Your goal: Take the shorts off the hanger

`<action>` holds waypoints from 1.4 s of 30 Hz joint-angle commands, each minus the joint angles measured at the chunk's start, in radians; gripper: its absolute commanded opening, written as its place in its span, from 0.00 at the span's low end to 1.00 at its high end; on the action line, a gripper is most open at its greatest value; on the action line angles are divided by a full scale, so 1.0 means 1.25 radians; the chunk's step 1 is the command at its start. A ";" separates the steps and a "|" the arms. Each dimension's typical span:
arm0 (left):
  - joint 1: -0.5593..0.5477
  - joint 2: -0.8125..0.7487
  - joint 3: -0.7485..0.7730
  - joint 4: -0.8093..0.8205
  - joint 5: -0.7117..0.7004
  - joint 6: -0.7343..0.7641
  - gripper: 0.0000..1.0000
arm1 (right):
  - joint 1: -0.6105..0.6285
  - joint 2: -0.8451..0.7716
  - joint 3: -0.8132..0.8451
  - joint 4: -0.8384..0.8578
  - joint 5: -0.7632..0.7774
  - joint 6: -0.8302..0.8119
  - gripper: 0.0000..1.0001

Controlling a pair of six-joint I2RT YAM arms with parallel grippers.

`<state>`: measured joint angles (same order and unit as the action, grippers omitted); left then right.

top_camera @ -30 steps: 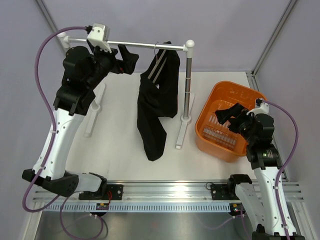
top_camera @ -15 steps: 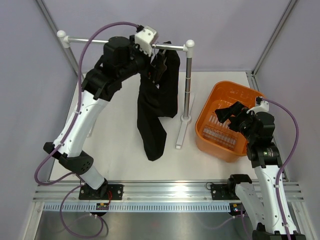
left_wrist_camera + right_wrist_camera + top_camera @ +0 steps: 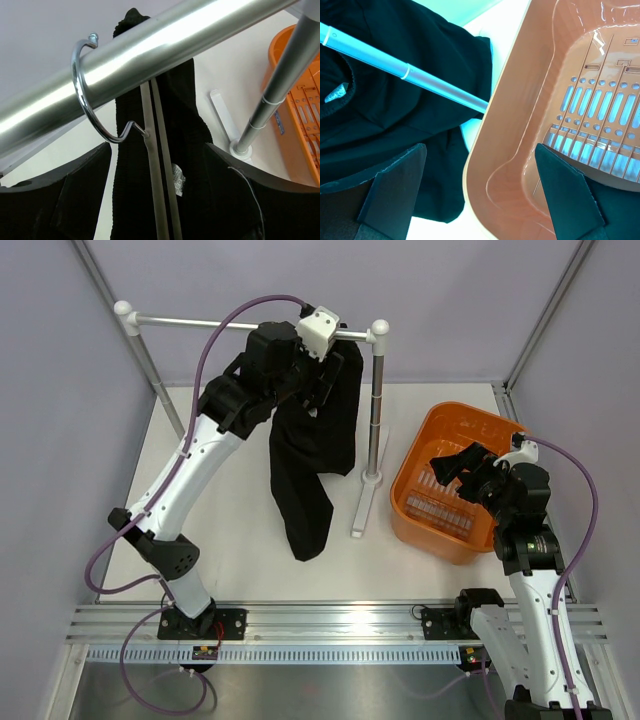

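Note:
The black shorts (image 3: 310, 465) hang from the silver rail and drape down to the table. In the left wrist view the hanger's grey rods (image 3: 154, 185) run down through the shorts (image 3: 195, 150), and its chrome hook (image 3: 89, 107) loops over the rail. My left gripper (image 3: 316, 380) is up at the rail; its jaws are open and stand on either side of the rods and fabric (image 3: 157, 146). My right gripper (image 3: 456, 466) is open and empty over the orange basket, and the shorts (image 3: 395, 100) show to its left.
The silver rail (image 3: 220, 322) stands on two posts, the right post (image 3: 375, 410) between the shorts and the orange basket (image 3: 408, 480). The basket's near rim (image 3: 485, 165) lies between my right fingers. Frame posts rise at the back corners.
My left arm has swung right along the rail, from its left end to the hanger, and now has its open jaws around the hanger. The right arm has not moved.

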<state>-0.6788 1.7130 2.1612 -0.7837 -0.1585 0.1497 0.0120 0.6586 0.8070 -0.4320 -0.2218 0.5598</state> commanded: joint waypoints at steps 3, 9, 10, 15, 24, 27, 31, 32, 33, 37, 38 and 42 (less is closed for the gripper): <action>0.001 0.016 0.039 0.051 -0.039 0.016 0.72 | -0.003 0.002 0.026 0.017 0.003 -0.013 1.00; 0.001 0.029 0.039 0.060 -0.045 0.021 0.47 | -0.003 0.004 0.024 0.019 0.002 -0.015 1.00; 0.001 0.031 0.041 0.061 -0.045 0.020 0.44 | -0.003 0.003 0.024 0.019 0.002 -0.015 1.00; 0.001 0.033 0.043 0.077 -0.057 0.019 0.25 | -0.003 0.006 0.022 0.019 0.002 -0.015 0.99; 0.001 -0.003 0.069 0.104 -0.056 0.020 0.00 | -0.003 0.008 0.022 0.023 -0.002 -0.016 0.99; 0.001 -0.018 0.077 0.090 -0.035 0.019 0.00 | -0.002 0.009 0.023 0.024 -0.003 -0.016 1.00; -0.001 -0.053 0.064 0.066 -0.023 0.016 0.00 | -0.003 0.009 0.023 0.025 -0.004 -0.017 0.99; -0.001 -0.061 0.047 0.065 -0.019 0.015 0.00 | -0.003 0.009 0.023 0.027 -0.004 -0.018 0.99; -0.001 -0.071 0.038 0.065 -0.016 0.014 0.00 | -0.003 0.011 0.023 0.028 -0.005 -0.018 0.99; -0.001 -0.101 0.008 0.050 -0.014 0.004 0.00 | -0.003 0.012 0.026 0.027 -0.004 -0.021 0.99; -0.001 -0.115 -0.001 0.049 -0.014 0.004 0.00 | -0.003 0.012 0.026 0.027 -0.005 -0.021 0.99; -0.004 -0.155 -0.090 0.070 -0.018 -0.004 0.00 | -0.003 0.011 0.029 0.025 -0.008 -0.023 1.00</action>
<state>-0.6792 1.5852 2.0960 -0.7750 -0.1905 0.1524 0.0120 0.6724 0.8070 -0.4316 -0.2222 0.5518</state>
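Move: The hanger's neck, just below its hook, is about 3 cm ahead of the open left fingers and 1 cm lower, level with them sideways. The rail crosses some 3 cm ahead and 4 cm above, the top of the right upright stands about 8 cm to the right at that same reach and height, and the black shorts hang some 2 cm ahead, their middle 15 cm down. From the right hand, the neck is roughly 14 cm ahead, 27 cm left and 14 cm up. Ease the left gripper forward about 2 cm and slightly down under the rail while closing the fingers, so they pinch the hanger just below its hook. Keep that grip and draw the hanger back and up, about 4 cm each, with 2 to 3 cm to the left as well, the wrist barely turning. ##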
